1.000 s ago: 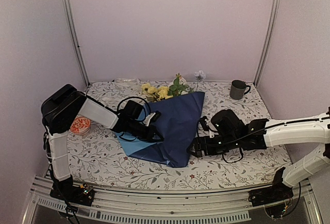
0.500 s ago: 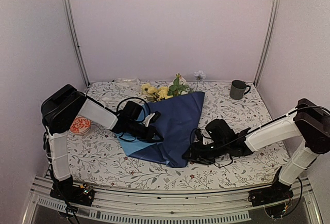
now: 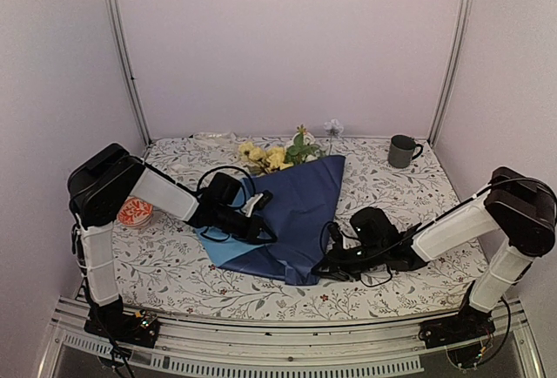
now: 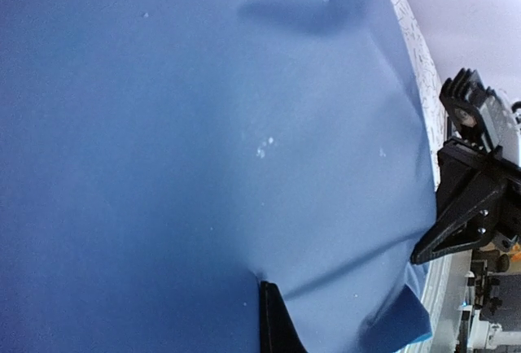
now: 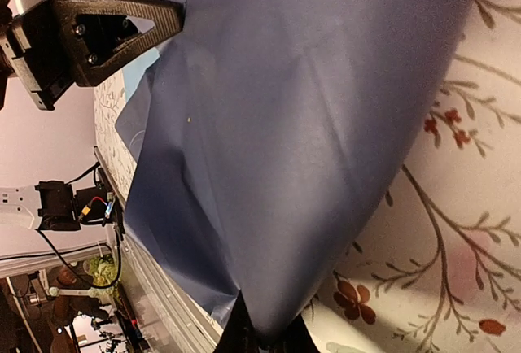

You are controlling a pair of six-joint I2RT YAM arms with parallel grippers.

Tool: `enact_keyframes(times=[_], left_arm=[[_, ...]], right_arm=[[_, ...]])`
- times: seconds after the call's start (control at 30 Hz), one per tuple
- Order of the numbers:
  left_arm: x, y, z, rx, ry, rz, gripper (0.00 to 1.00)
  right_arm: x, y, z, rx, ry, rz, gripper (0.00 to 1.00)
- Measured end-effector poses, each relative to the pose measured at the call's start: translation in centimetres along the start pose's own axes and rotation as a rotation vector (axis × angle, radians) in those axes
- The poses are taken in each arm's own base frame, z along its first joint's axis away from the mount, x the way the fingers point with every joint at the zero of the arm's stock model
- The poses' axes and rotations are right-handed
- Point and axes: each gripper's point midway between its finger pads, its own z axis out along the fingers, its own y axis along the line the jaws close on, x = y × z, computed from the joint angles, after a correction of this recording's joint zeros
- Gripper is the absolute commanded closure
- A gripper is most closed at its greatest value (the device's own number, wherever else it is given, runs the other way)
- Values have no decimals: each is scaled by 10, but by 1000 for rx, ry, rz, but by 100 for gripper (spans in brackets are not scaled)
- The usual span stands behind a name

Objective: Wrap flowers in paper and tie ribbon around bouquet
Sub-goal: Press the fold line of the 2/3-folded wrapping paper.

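Observation:
The dark navy paper (image 3: pixel 300 208) lies folded over the flowers (image 3: pixel 274 156), whose yellow blooms and green leaves stick out at its far end. My left gripper (image 3: pixel 258 224) is shut on the paper's left edge, where the lighter blue layer shows. The left wrist view is filled by the paper (image 4: pixel 203 125), with one dark fingertip (image 4: pixel 277 324) under it. My right gripper (image 3: pixel 325 266) is shut on the paper's near corner, and in the right wrist view the paper (image 5: pixel 285 125) runs down between the fingers (image 5: pixel 244 338). A pale strip (image 3: pixel 213 136) lies at the back left; I cannot tell whether it is the ribbon.
A dark green mug (image 3: pixel 401 151) stands at the back right. A small orange-patterned dish (image 3: pixel 135 212) sits by the left arm's base. A single pale bloom (image 3: pixel 335 125) rests against the back wall. The floral tablecloth (image 5: pixel 456 247) covers the table.
My right arm swung in to the left, reached the paper's near corner and closed its jaws on it. The left gripper kept its hold and barely moved.

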Motion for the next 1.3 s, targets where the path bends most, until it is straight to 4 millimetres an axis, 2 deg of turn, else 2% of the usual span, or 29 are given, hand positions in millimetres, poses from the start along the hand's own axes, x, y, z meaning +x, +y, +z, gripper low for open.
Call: enact_keyframes(times=[0.1, 0.3, 0.43, 0.53, 0.63, 0.7, 0.87, 1.1, 1.2, 1.3], left_arm=[[6, -13, 4, 25, 14, 25, 100], [14, -53, 9, 82, 34, 120, 100], [15, -72, 10, 113, 39, 174, 100], [4, -79, 11, 118, 28, 203, 100], [-17, -79, 16, 119, -4, 226, 100], [-25, -74, 23, 116, -9, 233, 100], [-16, -55, 32, 91, 29, 210, 100], [-7, -45, 31, 70, 47, 196, 100], [-4, -42, 29, 64, 49, 195, 100], [-2, -39, 28, 59, 49, 191, 100]], right_arm=[[8, -5, -9, 5, 6, -1, 100], [30, -12, -34, 13, 47, -19, 100], [44, -20, -46, 20, 68, -36, 85], [50, -27, -51, 35, 79, -42, 73], [56, -40, -52, 87, 99, -35, 68], [54, -41, -51, 99, 100, -38, 68], [50, -41, -51, 118, 96, -49, 67], [39, -44, -64, 222, 63, -96, 68], [27, -25, -70, 252, 25, -171, 69], [20, 12, -68, 227, 2, -281, 72]])
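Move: My right hand has the paper's near right corner pinched between its fingers; the tablecloth spot I pull it to is about 5 cm back and 6 cm right. From there the right-hand fold edge runs ahead, its middle some 19 cm ahead and 4 cm right. From my left hand, resting shut on the paper, that middle lies 7 cm ahead and 13 cm right, the light-blue flap 11 cm left and 4 back, the yellow flowers 30 ahead and 4 left. I drag the pinched corner back and right, about 5 cm each way, with my right hand, then open those fingers partway, let go and lift off some 5 cm, easing forward and tilting the wrist. Meanwhile my left hand, fingers shut, slants back and right while rising, then swings forward and down to rest on the paper again, about 4 cm to the right of where it was. ##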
